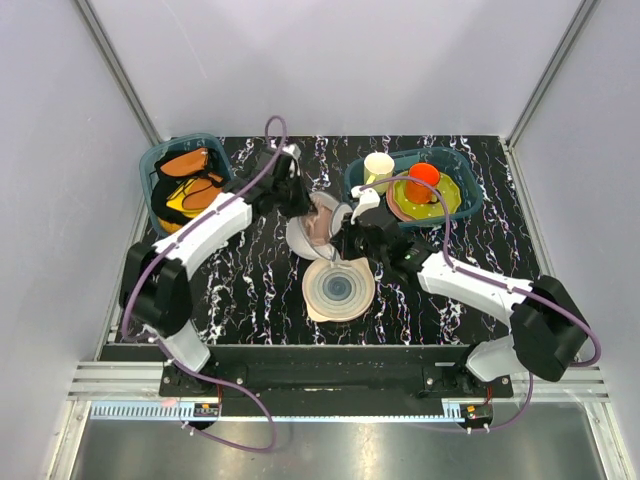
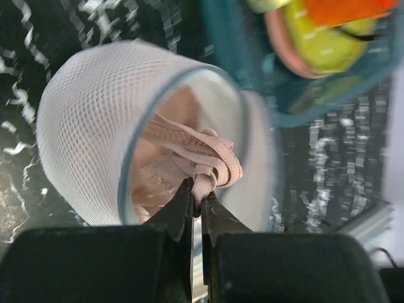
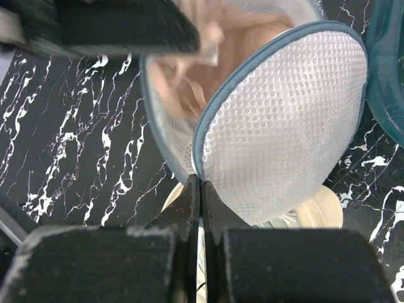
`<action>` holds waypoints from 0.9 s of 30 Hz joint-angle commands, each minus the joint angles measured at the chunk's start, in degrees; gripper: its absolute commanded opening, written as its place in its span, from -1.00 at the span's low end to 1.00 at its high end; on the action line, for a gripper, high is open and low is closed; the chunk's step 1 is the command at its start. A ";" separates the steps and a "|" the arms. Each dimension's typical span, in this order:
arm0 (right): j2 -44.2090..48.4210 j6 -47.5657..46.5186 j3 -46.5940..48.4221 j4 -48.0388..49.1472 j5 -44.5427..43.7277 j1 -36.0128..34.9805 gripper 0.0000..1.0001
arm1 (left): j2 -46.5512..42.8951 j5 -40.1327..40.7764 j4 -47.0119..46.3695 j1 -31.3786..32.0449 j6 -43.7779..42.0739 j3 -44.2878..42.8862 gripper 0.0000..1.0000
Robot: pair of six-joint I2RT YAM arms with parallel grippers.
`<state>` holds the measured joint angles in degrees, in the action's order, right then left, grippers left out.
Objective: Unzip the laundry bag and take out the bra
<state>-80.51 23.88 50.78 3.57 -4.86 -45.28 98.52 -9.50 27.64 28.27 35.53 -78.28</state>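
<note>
The laundry bag [image 1: 300, 240] lies unzipped at the table's middle, its white mesh shell [image 2: 88, 126] gaping with a blue-grey zip rim. The pale pink bra [image 2: 205, 154] sits bunched in the opening. My left gripper [image 2: 197, 189] is shut on a fold of the bra's strap at the bag's mouth. My right gripper [image 3: 200, 182] is shut on the bag's zip rim, where the two mesh halves [image 3: 284, 126] meet. In the right wrist view the bra [image 3: 202, 69] shows blurred inside the bag, under the left gripper's black body. From above, both grippers [image 1: 300, 212] [image 1: 352, 236] flank the bag.
A pale round plate with blue-grey rings [image 1: 338, 288] lies just in front of the bag. A teal bin [image 1: 160, 158] at back left holds orange and yellow garments. Another teal bin [image 1: 462, 172] at back right holds cups and plates. White walls enclose the table.
</note>
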 commanded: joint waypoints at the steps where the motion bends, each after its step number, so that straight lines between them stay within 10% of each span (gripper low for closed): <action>1: -1.40 0.91 3.00 0.12 0.20 -0.34 -1.00 | -7.81 -10.50 -2.76 -1.55 1.11 -4.34 -1.00; 7: -1.40 1.17 2.48 0.29 0.47 -0.25 -1.00 | -12.47 -24.41 -16.64 -7.26 11.48 -0.65 -1.00; 27: -0.61 1.87 1.33 0.47 1.26 -0.25 -1.00 | -18.80 -29.34 -32.46 -20.00 26.78 -10.51 -1.00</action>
<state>-81.82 25.26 51.40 4.91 -3.73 -45.28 82.98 -36.12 6.74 12.05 56.01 -88.71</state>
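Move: In the left fingers is the bra's strap end. The laundry bag's middle, with the rest of the bra inside, lies about 8 cm below this hand, level fore and aft and 2 cm to its right. The left tub is about 27 cm left and 9 cm farther out, the cream mug 17 cm right and 13 cm out. From the right hand the bag's middle is 7 cm ahead, 6 cm left and 9 cm below; the plate lies 5 cm back, 1 cm left, 14 cm below. Hauling the pinched bra upward, the left hand rises nearly 30 cm above the laundry bag, drifting a few centimetres left only at the end. Its wrist swings up some 45 degrees, so the fingers go from slanting down to level, pointing forward and right. The right hand stays nearly in place, still gripping the bag's zip edge. ##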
